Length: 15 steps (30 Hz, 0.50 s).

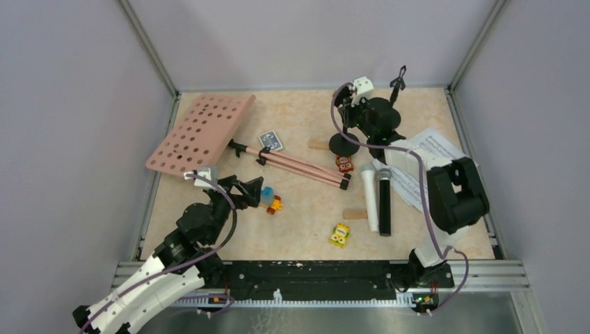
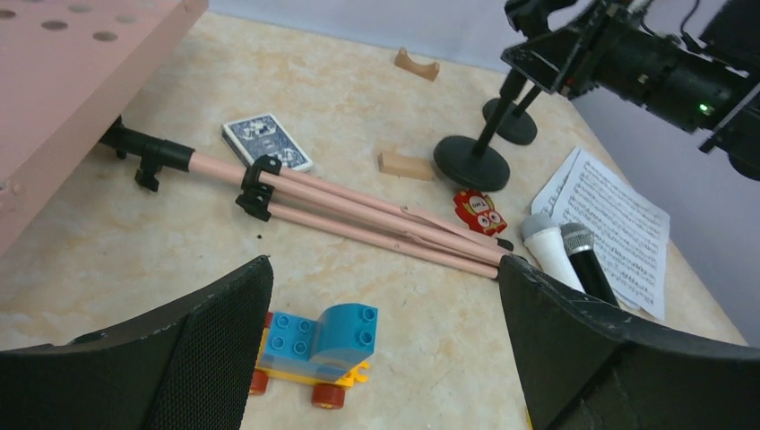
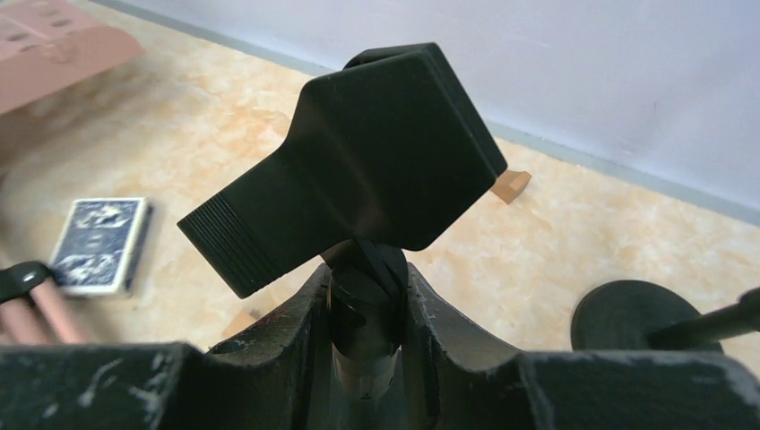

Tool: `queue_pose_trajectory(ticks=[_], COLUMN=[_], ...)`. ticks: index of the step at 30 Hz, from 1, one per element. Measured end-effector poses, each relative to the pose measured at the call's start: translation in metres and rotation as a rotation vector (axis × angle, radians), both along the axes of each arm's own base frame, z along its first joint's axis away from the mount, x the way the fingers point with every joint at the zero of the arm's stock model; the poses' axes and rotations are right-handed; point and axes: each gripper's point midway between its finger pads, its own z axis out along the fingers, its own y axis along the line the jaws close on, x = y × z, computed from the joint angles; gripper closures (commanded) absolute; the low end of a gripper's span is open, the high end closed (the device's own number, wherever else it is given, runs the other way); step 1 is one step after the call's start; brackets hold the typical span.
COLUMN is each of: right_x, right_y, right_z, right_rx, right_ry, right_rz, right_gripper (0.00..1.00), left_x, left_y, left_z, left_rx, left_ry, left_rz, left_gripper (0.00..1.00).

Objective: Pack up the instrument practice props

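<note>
The pink perforated music desk [image 1: 198,132] lies at the back left with its pink tripod legs [image 1: 292,163] folded across the table; they also show in the left wrist view [image 2: 358,210]. My right gripper [image 3: 363,287] is shut on the stem of a black mic holder just under its clip [image 3: 358,188]; the holder's round base [image 1: 344,145] looks to rest on the table. The second holder [image 2: 513,121] stands behind it. The white microphone [image 1: 369,198] and dark microphone [image 1: 384,202] lie side by side next to the sheet music [image 1: 424,163]. My left gripper [image 2: 384,269] is open and empty.
A blue and yellow toy car [image 2: 314,349] sits just under my left fingers. A red animal-faced piece [image 1: 344,163] lies by the leg tips and a yellow one [image 1: 339,234] near the front. The blue card box [image 1: 271,141] and two wooden blocks [image 1: 319,145] [image 1: 355,214] lie around.
</note>
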Motion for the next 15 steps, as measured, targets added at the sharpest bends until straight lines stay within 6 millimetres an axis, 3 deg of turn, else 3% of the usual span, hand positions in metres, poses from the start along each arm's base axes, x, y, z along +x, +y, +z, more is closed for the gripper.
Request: queue_pose_trajectory(ticks=[4, 12, 15], right_x=[0.037, 0.103, 0.119], right_y=[-0.002, -0.023, -0.031], right_z=[-0.024, -0.030, -0.030], right_rx=[0.014, 0.031, 0.003], right_ry=[0.023, -0.054, -0.085], right_rz=[-0.039, -0.142, -0.182], right_gripper=[1.00, 1.00, 0.88], left_x=[-0.003, -0.007, -0.007], left_y=[-0.005, -0.008, -0.005], left_z=[-0.012, -0.025, -0.026], left_rx=[0.024, 0.046, 0.052], left_ry=[0.072, 0.123, 0.122], left_rz=[-0.025, -0.049, -0.038], left_gripper=[0.01, 0.01, 0.01])
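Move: In my right fingers I hold a mic stand upright. The other mic stand, which I am taking it towards, stands about 13 cm ahead and 18 cm to the right, its middle some 10 cm below my grip. On the table, roughly 20 cm below, the tan block lies 11 cm left and level with me, the red owl 8 cm straight back, and the curved block 24 cm straight ahead. From my empty left hand the other stand is about 40 cm ahead and 53 cm right. With my right fingers still shut round the stand's neck, I carry it about 12 cm forward and slightly right, up alongside the other mic stand, sinking about 3 cm early on, then running level and slowing while the wrist turns some 10 degrees clockwise. My left hand, open and empty, sinks a couple of centimetres and tips slightly down. ##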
